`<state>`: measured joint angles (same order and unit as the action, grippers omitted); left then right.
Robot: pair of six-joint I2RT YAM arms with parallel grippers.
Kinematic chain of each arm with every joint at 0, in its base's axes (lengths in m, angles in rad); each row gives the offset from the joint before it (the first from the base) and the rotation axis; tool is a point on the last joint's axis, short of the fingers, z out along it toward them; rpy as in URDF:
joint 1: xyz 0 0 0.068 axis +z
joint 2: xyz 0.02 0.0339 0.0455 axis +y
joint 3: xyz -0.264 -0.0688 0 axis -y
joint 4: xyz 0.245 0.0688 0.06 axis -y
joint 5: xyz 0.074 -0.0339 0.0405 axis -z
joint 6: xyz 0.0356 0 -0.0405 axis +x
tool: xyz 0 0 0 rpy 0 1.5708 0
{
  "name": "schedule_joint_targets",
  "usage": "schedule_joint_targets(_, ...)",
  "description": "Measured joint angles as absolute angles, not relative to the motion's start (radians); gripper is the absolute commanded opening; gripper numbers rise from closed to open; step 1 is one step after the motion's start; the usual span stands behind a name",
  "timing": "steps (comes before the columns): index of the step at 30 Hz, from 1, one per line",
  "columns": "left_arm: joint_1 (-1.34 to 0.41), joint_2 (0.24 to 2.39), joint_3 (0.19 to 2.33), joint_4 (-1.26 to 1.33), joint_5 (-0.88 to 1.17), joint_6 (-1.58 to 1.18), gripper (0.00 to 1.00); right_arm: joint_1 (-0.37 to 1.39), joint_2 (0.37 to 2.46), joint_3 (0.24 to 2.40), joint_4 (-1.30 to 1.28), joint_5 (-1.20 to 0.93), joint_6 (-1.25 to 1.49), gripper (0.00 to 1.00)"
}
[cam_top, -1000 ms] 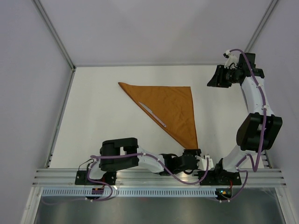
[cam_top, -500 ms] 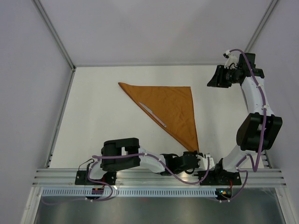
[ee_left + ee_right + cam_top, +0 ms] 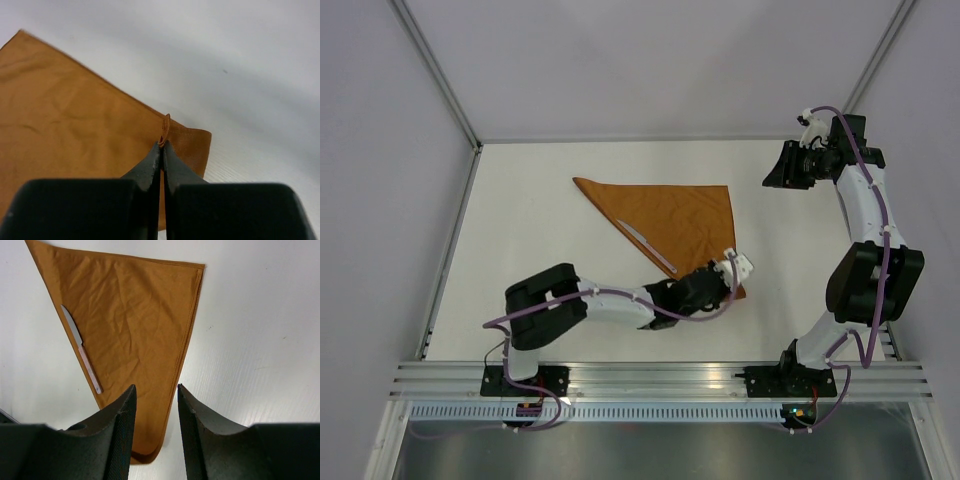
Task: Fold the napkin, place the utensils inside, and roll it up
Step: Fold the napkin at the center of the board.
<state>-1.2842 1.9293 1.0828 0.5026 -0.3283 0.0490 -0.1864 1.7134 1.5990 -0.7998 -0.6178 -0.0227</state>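
Observation:
The rust-brown napkin [image 3: 685,215] lies folded into a triangle on the white table, and also shows in the right wrist view [image 3: 135,315]. The slim knife [image 3: 650,248] lies along the napkin's left slanted edge, with its pale handle toward the near side [image 3: 82,351]. My left gripper [image 3: 725,268] is shut on the napkin's near corner [image 3: 165,127], which is lifted and curled back over the cloth [image 3: 75,125]. My right gripper [image 3: 775,175] is open and empty. It hangs high above the table to the right of the napkin, its fingertips [image 3: 130,390] apart.
Grey walls close in the table [image 3: 520,250] on the left, back and right. A metal rail [image 3: 660,380] runs along the near edge, and the right arm's base stands on it.
My left gripper has moved away from the near rail, carrying the napkin's near corner up and back over the cloth. The right arm has not moved.

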Motion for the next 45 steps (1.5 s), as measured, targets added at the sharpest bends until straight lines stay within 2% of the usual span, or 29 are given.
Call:
schedule_joint_targets(11, -0.802, 1.758, 0.944, 0.443, -0.176, -0.43, 0.02, -0.186, 1.713, 1.599, -0.8, -0.633, -0.023, 0.44)
schedule_joint_targets(17, -0.645, 1.753, 0.879, 0.419, -0.096, -0.574, 0.02, -0.186, 1.713, 1.599, -0.8, -0.636, -0.023, 0.44)
schedule_joint_targets(45, -0.419, 1.761, 0.87, 0.398, 0.074, -0.666, 0.02, -0.163, 1.714, 1.599, -0.801, -0.654, -0.027, 0.45)
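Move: The left hand already pinches the napkin's near right corner, about 7 cm above the table. The knife lying on the napkin is its mark, the middle some 14 cm ahead, 23 cm to its left and 7 cm down. At that same level, the napkin's far right corner is roughly 34 cm straight ahead, and the far left corner about 36 cm ahead and 44 cm left. From the right hand, the knife's middle is about 7 cm back, 28 cm left and 18 cm down. Keeping its pinch on the napkin's near right corner, the left hand carries it left and forward, about 27 and 21 cm, to above the knife's blade. It sweeps fast and rises slightly, then sinks to a little below its starting height and eases on slowly, level. The wrist turns some 45 degrees counter-clockwise and tips further down; the fingers stay shut. ##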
